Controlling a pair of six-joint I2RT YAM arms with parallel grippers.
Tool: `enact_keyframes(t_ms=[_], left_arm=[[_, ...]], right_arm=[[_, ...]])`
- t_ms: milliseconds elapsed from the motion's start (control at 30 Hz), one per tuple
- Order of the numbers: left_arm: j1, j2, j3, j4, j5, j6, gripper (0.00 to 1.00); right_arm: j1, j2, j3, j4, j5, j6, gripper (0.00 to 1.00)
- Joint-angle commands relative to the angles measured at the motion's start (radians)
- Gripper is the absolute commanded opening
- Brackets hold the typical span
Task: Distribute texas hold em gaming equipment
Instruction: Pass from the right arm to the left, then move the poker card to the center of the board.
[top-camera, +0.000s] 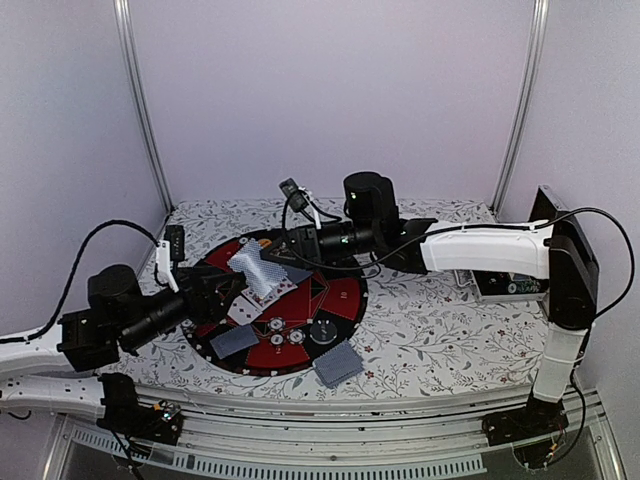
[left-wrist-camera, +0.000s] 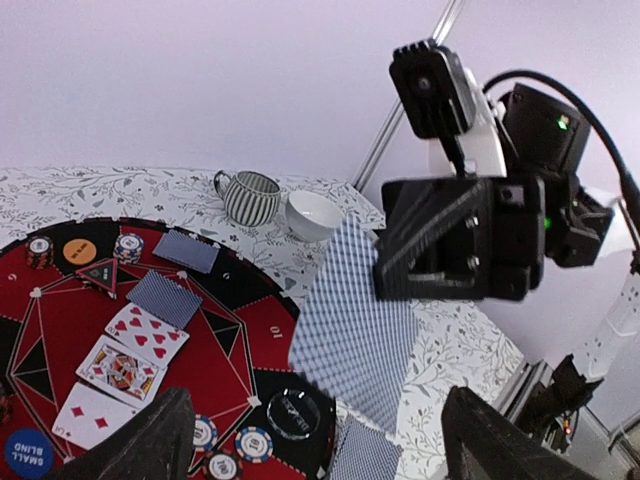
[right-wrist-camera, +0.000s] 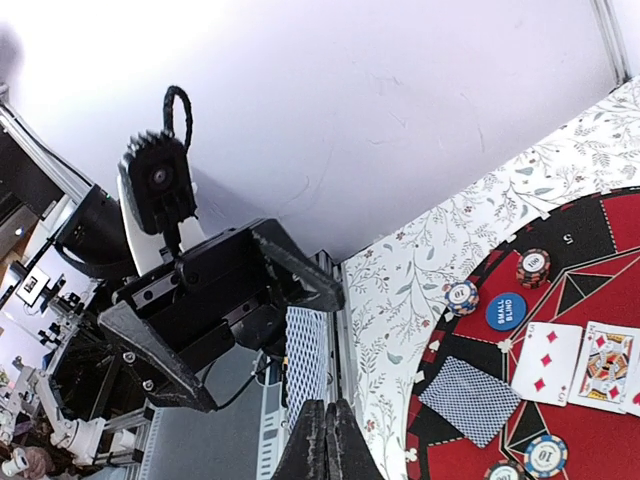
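Note:
My right gripper (right-wrist-camera: 326, 440) is shut on the edge of a grey-blue-backed playing card (right-wrist-camera: 305, 362), holding it in the air over the round red-and-black mat (top-camera: 342, 296). The same card (left-wrist-camera: 352, 320) hangs below the right gripper (top-camera: 283, 254) in the left wrist view. My left gripper (left-wrist-camera: 320, 450) stands wide open just in front of that card, with its fingers (left-wrist-camera: 140, 445) on either side and not touching it. Three face-up cards (left-wrist-camera: 125, 365), face-down cards (left-wrist-camera: 165, 297) and poker chips (left-wrist-camera: 235, 445) lie on the mat.
A ribbed grey cup (left-wrist-camera: 248, 196) and a white bowl (left-wrist-camera: 312, 214) stand on the floral cloth beyond the mat. A blue small-blind disc (right-wrist-camera: 505, 310) and a clear round button (left-wrist-camera: 290, 412) lie on the mat. One face-down card (top-camera: 338, 364) lies at the mat's near edge.

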Motion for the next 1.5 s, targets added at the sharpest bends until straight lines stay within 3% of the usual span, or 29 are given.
enact_keyframes(t_ms=[0,133,233,300,400,433,533,667,800,900,967,1067,1233,1467], left_arm=[[0.09,0.071,0.064,0.115,0.128,0.026,0.85],[0.124,0.094,0.043,0.219,0.227,0.03,0.76],[0.134,0.119,0.047,0.21,0.241,0.017,0.63],[0.137,0.128,0.046,0.219,0.263,0.016,0.45],[0.137,0.133,0.051,0.236,0.28,0.024,0.07],[0.137,0.131,0.052,0.236,0.274,0.025,0.0],[0.139,0.124,0.049,0.234,0.255,0.034,0.0],[0.139,0.118,0.054,0.168,0.185,0.032,0.0],[0.146,0.118,0.073,0.034,0.072,0.021,0.0],[0.156,0.118,0.07,-0.008,0.047,0.019,0.0],[0.163,0.118,0.064,-0.01,0.05,0.02,0.0],[0.173,0.123,0.062,-0.013,0.057,0.026,0.0],[0.193,0.125,0.064,-0.026,0.073,0.041,0.0],[0.228,0.125,0.053,-0.03,0.091,0.045,0.0]], right_arm=[[0.016,-0.035,-0.024,0.158,0.029,0.057,0.02],[0.017,-0.051,-0.034,0.172,0.034,0.055,0.02],[0.016,-0.055,-0.037,0.191,0.016,0.057,0.02],[0.016,-0.054,-0.036,0.194,0.014,0.057,0.02],[0.016,-0.044,-0.029,0.191,0.0,0.052,0.02],[0.015,-0.04,-0.027,0.19,-0.011,0.052,0.02],[0.014,-0.021,-0.012,0.162,-0.044,0.038,0.03],[-0.04,-0.023,-0.025,0.072,-0.006,-0.006,0.37],[-0.145,0.005,0.021,-0.202,0.199,-0.124,0.51],[-0.164,0.111,0.15,-0.424,0.499,-0.385,0.55],[-0.165,0.215,0.265,-0.541,0.598,-0.556,0.57],[-0.167,0.36,0.424,-0.664,0.696,-0.682,0.6],[-0.169,0.545,0.58,-0.684,0.823,-0.801,0.61],[-0.173,0.662,0.688,-0.684,0.857,-0.887,0.58]])
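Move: The patterned cards in the right fingers have their middle about 4 cm ahead of the open left hand, 5 cm to its right and 2 cm higher. From the right hand, the left gripper waits some 7 cm to the left, 5 cm back and 3 cm lower, and the held cards' middle is 3 cm left and 2 cm back. On the mat, about 27 cm below the right hand, the face-down pair lies 30 cm ahead and 6 cm right, the single back 24 cm ahead. The left hand edges up and to the right about 3 cm, a little forward too, and shuts its fingers on the free end of the cards while the right hand holds them nearly still, then keeps its pinch and eases down, left and forward. Once the left has closed, the right hand opens to a bit over half and lets go, then sweeps forward and down about 24 cm each way and some 7 cm right, its fingers swinging from pointing left to slanting steeply down, towards the face-down pair by the mat's far right edge. ##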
